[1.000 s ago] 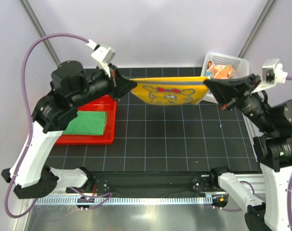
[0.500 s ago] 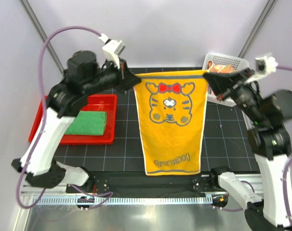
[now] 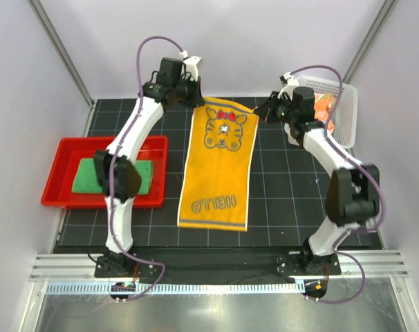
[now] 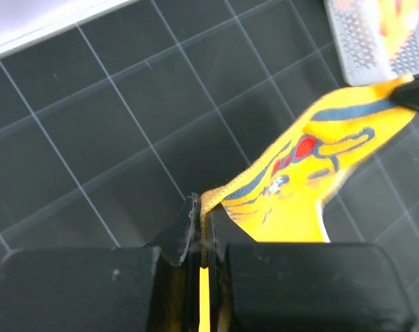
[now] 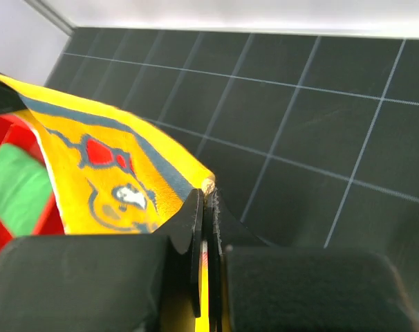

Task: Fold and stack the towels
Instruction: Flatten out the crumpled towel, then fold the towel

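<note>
A yellow towel (image 3: 216, 173) with a tiger cartoon hangs from both grippers over the black mat, its "HELLO" end nearest the arm bases. Its far edge is held high above the mat. My left gripper (image 3: 202, 102) is shut on the far left corner and my right gripper (image 3: 260, 114) on the far right corner. In the left wrist view the gripper (image 4: 204, 207) pinches the hem of the towel (image 4: 299, 187). The right wrist view has that gripper (image 5: 206, 190) clamping the towel (image 5: 106, 173) at its corner. A folded green towel (image 3: 92, 176) lies in the red tray. An orange towel (image 3: 325, 104) sits in the basket.
The red tray (image 3: 54, 187) stands at the left of the mat. The white mesh basket (image 3: 344, 104) stands at the far right, close behind my right arm. Both arms are stretched far out toward the back wall.
Both arms have reached out toward the back. The towel has gone from hanging stretched between the grippers to slanting down over the mat, still pinched high up at its far corners.
</note>
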Motion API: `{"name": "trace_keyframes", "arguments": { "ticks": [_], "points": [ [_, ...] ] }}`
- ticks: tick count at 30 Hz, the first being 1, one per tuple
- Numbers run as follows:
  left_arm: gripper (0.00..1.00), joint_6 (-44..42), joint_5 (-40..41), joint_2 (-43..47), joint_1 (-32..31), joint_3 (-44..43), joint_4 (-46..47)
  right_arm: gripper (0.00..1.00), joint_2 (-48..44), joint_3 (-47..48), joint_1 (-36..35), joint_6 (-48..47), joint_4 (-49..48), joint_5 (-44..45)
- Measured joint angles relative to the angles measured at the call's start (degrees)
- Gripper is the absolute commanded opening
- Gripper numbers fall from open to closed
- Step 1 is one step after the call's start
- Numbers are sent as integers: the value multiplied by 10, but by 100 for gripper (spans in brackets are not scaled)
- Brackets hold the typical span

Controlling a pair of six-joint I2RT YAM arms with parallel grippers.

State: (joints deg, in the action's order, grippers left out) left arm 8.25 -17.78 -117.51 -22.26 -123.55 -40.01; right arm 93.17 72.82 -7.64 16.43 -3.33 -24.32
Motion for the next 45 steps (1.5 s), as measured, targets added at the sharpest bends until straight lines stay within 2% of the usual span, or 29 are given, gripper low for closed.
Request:
{"name": "trace_keyframes", "arguments": {
  "ticks": [3, 6, 14, 22, 33, 37, 45],
  "points": [
    [0, -14, -21, -91, 21, -83, 9, 1, 103, 47, 19, 0, -36, -35],
    [0, -32, -42, -137, 39, -103, 15, 1, 177, 74, 35, 1, -75, -76],
    [0, -113, -56, -139, 42, -57, 26, 1, 201, 77, 40, -9, -109, -140],
    [0, -148, -51, -81, 42, 59, 30, 1, 147, -19, 25, -9, -120, -146],
    [0, -146, -32, 48, 28, 224, 35, 1, -17, -161, -20, -3, -82, -110],
    [0, -143, -11, 105, 14, 310, 48, 1, -62, -207, -27, -1, -64, -97],
    [0, -129, 19, 179, -3, 429, 75, 1, -85, -273, -64, 4, -50, -77]
  ]
}}
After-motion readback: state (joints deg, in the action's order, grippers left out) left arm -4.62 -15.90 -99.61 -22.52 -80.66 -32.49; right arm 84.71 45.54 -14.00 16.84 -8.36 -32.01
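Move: The yellow towel is already pinched by one corner in each hand. Its HELLO print lies on or just over the table, about 23 cm back, 5 cm right and 25 cm below the left hand; from the right hand it is some 22 cm back, 19 cm left and 23 cm down. The red tray is roughly 37 cm left and 11 cm back of the left hand; the white basket is about 28 cm right and 10 cm ahead of the right, both well below. Both hands keep the bow-end corners pinched, the edge drawn out between them, and throw it forward about 6 cm while dropping some 8 cm. They then reverse and sweep it back about 17 cm over the towel towards the HELLO end, sinking a little more and drifting left; the right hand tips down and turns counter-clockwise while the left rolls its left side up, roughly 15 degrees each. ##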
